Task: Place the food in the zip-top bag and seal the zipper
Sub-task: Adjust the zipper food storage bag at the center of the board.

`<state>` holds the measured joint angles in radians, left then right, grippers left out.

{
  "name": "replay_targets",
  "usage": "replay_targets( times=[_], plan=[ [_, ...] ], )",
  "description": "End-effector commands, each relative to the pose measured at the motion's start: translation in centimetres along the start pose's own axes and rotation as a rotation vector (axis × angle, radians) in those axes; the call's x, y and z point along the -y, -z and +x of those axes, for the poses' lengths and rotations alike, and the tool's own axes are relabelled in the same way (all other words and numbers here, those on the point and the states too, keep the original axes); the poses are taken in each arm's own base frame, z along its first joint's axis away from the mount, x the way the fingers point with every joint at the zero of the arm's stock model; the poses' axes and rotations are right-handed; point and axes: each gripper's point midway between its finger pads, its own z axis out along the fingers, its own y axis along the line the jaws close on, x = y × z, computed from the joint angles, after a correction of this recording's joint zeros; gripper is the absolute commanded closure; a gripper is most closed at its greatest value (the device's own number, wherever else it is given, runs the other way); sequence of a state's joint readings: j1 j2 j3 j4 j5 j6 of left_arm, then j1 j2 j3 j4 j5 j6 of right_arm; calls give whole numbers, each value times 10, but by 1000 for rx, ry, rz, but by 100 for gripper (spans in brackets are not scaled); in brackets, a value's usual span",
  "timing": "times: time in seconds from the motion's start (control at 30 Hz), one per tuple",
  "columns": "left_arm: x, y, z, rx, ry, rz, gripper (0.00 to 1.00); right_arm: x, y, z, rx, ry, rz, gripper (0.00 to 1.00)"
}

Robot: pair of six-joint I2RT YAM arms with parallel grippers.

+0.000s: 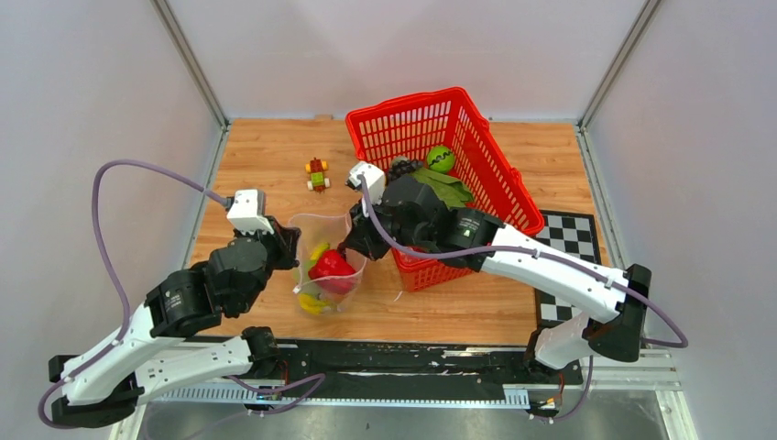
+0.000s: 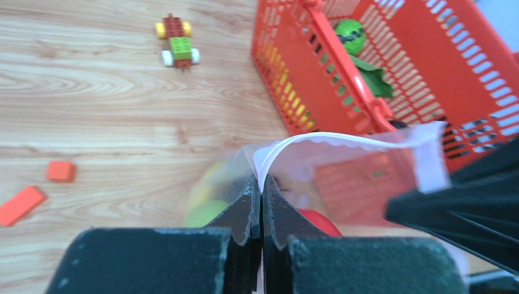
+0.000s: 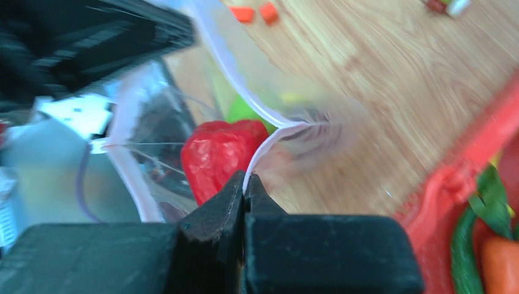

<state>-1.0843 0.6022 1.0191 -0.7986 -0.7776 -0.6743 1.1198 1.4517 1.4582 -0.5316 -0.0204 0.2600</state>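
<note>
The clear zip-top bag (image 1: pixel 322 240) stands mouth-up on the wood, held between both grippers. My left gripper (image 1: pixel 291 246) (image 2: pixel 262 182) is shut on the left end of its mouth. The right gripper (image 1: pixel 353 246) (image 3: pixel 245 179) is shut on the opposite end. The pale zipper (image 3: pixel 245 92) (image 2: pixel 343 141) runs along the gaping mouth. Inside the bag lie a red food piece (image 1: pixel 332 267) (image 3: pixel 214 153) and yellow bananas (image 1: pixel 311 302). More food sits in the red basket (image 1: pixel 502 163): a green lime (image 1: pixel 440 158) (image 2: pixel 350 35), green leaves (image 1: pixel 449 188), dark grapes (image 1: pixel 400 168) and an orange carrot (image 3: pixel 499 263).
A small toy block figure (image 1: pixel 317 172) (image 2: pixel 177 41) stands on the wood left of the basket. Two loose orange blocks (image 2: pixel 60 171) lie on the table left of the bag. A checkerboard (image 1: pixel 570 236) lies at the right edge. The basket's wall (image 2: pixel 294 79) is close behind the bag.
</note>
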Motion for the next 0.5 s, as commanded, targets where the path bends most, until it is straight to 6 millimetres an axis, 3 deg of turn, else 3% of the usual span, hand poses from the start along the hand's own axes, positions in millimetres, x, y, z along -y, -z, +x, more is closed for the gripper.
replay_targets(
  times=[0.0, 0.07, 0.17, 0.27, 0.3, 0.4, 0.47],
  plan=[
    [-26, 6, -20, 27, -73, -156, 100, -66, 35, -92, 252, 55, -295, 100],
    [-36, 12, -25, 27, -102, -194, 100, -50, 25, -106, 260, 55, -192, 100],
    [-33, 16, -31, 24, -113, -166, 100, 5, -12, -93, 141, 11, 14, 100],
    [-22, 20, -32, -22, -152, -99, 100, 36, -35, -73, 0, 18, 140, 100],
    [-18, 20, -32, -44, -178, -88, 100, 35, -40, -69, -26, 24, 130, 100],
    [-13, 29, -46, -47, -155, -68, 100, 1, -35, -79, 27, 46, -64, 100],
    [-8, 28, -49, -31, -164, -39, 100, -3, -35, -78, 76, 24, -116, 100]
  ],
)
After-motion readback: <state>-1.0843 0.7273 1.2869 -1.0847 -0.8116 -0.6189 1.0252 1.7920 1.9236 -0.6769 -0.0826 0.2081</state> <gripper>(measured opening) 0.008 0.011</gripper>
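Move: Each hand already pinches the zipper rim of the zip-top bag. The bag's middle hangs some 12 cm below the left hand, about 5 cm to its right and 2 cm back; from the right hand it is about 4 cm left, 2 cm back and 12 cm down. The toy car lies roughly 18 cm ahead of the right hand, 8 cm left and 22 cm down; the red basket's middle is about 15 cm ahead, 18 cm right and 15 cm lower. Still pinching the rim, the right hand arcs up, some 8 cm forward-left, then down; the left rises leftward. ##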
